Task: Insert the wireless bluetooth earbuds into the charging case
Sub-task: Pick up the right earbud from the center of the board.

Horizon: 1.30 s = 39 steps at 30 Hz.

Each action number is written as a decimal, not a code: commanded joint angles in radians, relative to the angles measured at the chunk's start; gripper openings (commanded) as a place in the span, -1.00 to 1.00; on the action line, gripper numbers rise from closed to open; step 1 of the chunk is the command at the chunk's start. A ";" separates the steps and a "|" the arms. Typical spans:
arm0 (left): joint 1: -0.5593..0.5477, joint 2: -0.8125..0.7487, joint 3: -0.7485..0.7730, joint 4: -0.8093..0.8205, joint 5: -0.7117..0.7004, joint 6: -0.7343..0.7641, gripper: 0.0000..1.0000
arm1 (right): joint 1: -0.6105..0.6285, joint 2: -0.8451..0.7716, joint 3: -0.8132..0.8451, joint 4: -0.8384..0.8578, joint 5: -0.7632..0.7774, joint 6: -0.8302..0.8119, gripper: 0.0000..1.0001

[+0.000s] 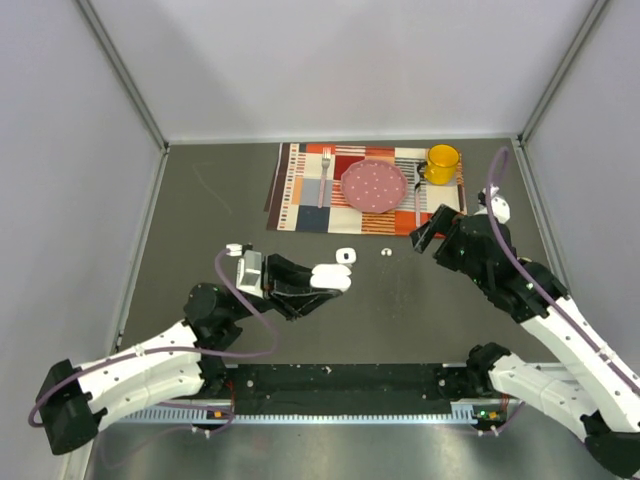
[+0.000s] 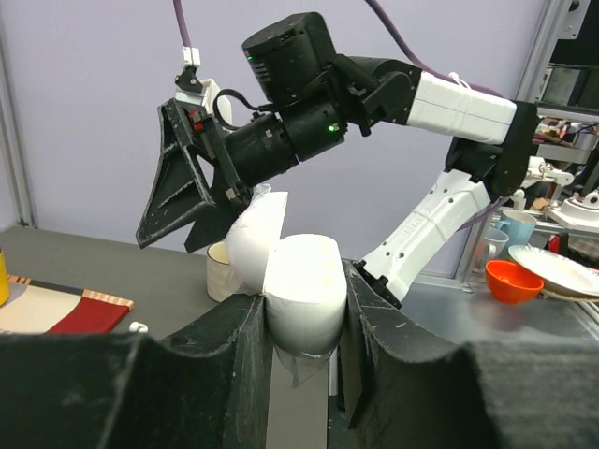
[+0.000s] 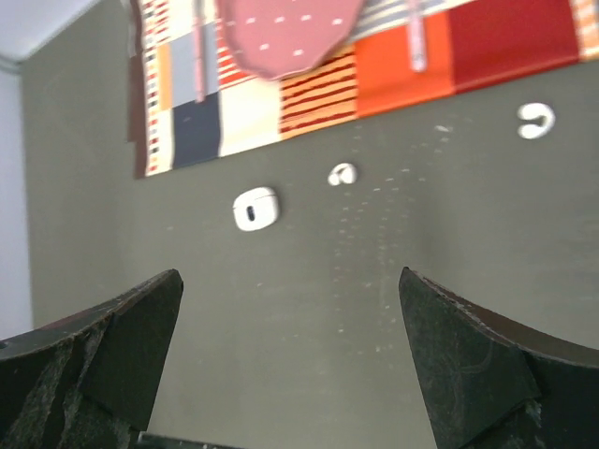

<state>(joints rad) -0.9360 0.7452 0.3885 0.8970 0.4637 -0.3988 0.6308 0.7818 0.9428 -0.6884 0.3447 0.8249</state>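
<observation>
My left gripper [image 1: 318, 282] is shut on the white charging case [image 1: 331, 277], holding it above the table. In the left wrist view the case [image 2: 304, 285] sits between the two black fingers [image 2: 234, 355] with its lid [image 2: 255, 232] swung open to the left. One tiny white earbud [image 3: 343, 174] lies on the dark table, and another earbud [image 3: 536, 120] lies further right near the placemat's edge. The first earbud [image 1: 386, 253] also shows from above. My right gripper [image 1: 428, 238] hangs open and empty over the table; from its own wrist the right gripper [image 3: 288, 276] is short of both buds.
A small white pebble-like case [image 1: 346, 255] with a dark slot [image 3: 255, 208] lies beside the earbud. At the back, a striped placemat [image 1: 290, 190] carries a pink plate [image 1: 374, 185], a fork, a knife and a yellow mug [image 1: 441, 163]. Grey walls enclose the table.
</observation>
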 commanded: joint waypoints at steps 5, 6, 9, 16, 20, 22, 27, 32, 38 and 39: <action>-0.003 -0.049 0.000 -0.024 -0.019 0.023 -1.00 | -0.279 0.074 -0.036 -0.056 -0.116 -0.044 0.81; -0.004 -0.059 0.000 -0.029 -0.020 0.025 -1.00 | -0.307 0.091 -0.047 -0.051 -0.130 -0.052 0.79; -0.004 -0.078 -0.003 -0.044 -0.022 0.035 -1.00 | -0.414 0.128 -0.093 -0.011 -0.209 -0.084 0.58; -0.004 -0.107 -0.010 -0.066 -0.025 0.049 -1.00 | -0.592 0.224 -0.173 0.113 -0.340 -0.115 0.30; -0.003 -0.129 -0.011 -0.093 -0.033 0.058 -1.00 | -0.617 0.304 -0.174 0.144 -0.303 -0.144 0.15; -0.003 -0.138 -0.014 -0.102 -0.037 0.063 -1.00 | -0.618 0.332 -0.176 0.174 -0.297 -0.150 0.10; -0.004 -0.144 -0.014 -0.115 -0.040 0.067 -1.00 | -0.626 0.444 -0.170 0.227 -0.300 -0.159 0.03; -0.004 -0.164 -0.010 -0.156 -0.048 0.080 -1.00 | -0.672 0.516 -0.161 0.289 -0.286 -0.181 -0.10; -0.004 -0.182 -0.013 -0.178 -0.063 0.092 -1.00 | -0.677 0.608 -0.124 0.319 -0.282 -0.220 -0.22; -0.004 -0.181 -0.013 -0.178 -0.066 0.094 -1.00 | -0.677 0.619 -0.119 0.332 -0.286 -0.225 -0.22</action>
<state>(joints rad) -0.9371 0.5785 0.3794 0.7074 0.4191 -0.3260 -0.0360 1.3594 0.7639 -0.4305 0.0513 0.6441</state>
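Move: The right earbud I'm after lies about 12 cm to the right of my right hand, some 9 cm ahead and 24 cm below. The other loose earbud is about 17 cm to the left of it, level with it. A small white case on the table lies roughly 16 cm left and 8 cm ahead of my hand; the beige mug, 27 cm right and 1 cm ahead. From my left hand the earbud is some 22 cm ahead, 31 cm right and 33 cm below. I swing my empty right hand down and to the right towards the right earbud, then sink more steeply while easing forward: about 20 cm down, 13 cm right and 7 cm forward in all. Meanwhile I tip the fingers some 30 degrees further down, swing them clockwise, and narrow them from wide open to under half. My left hand keeps its grip on the white case and drifts about 2 cm left. ##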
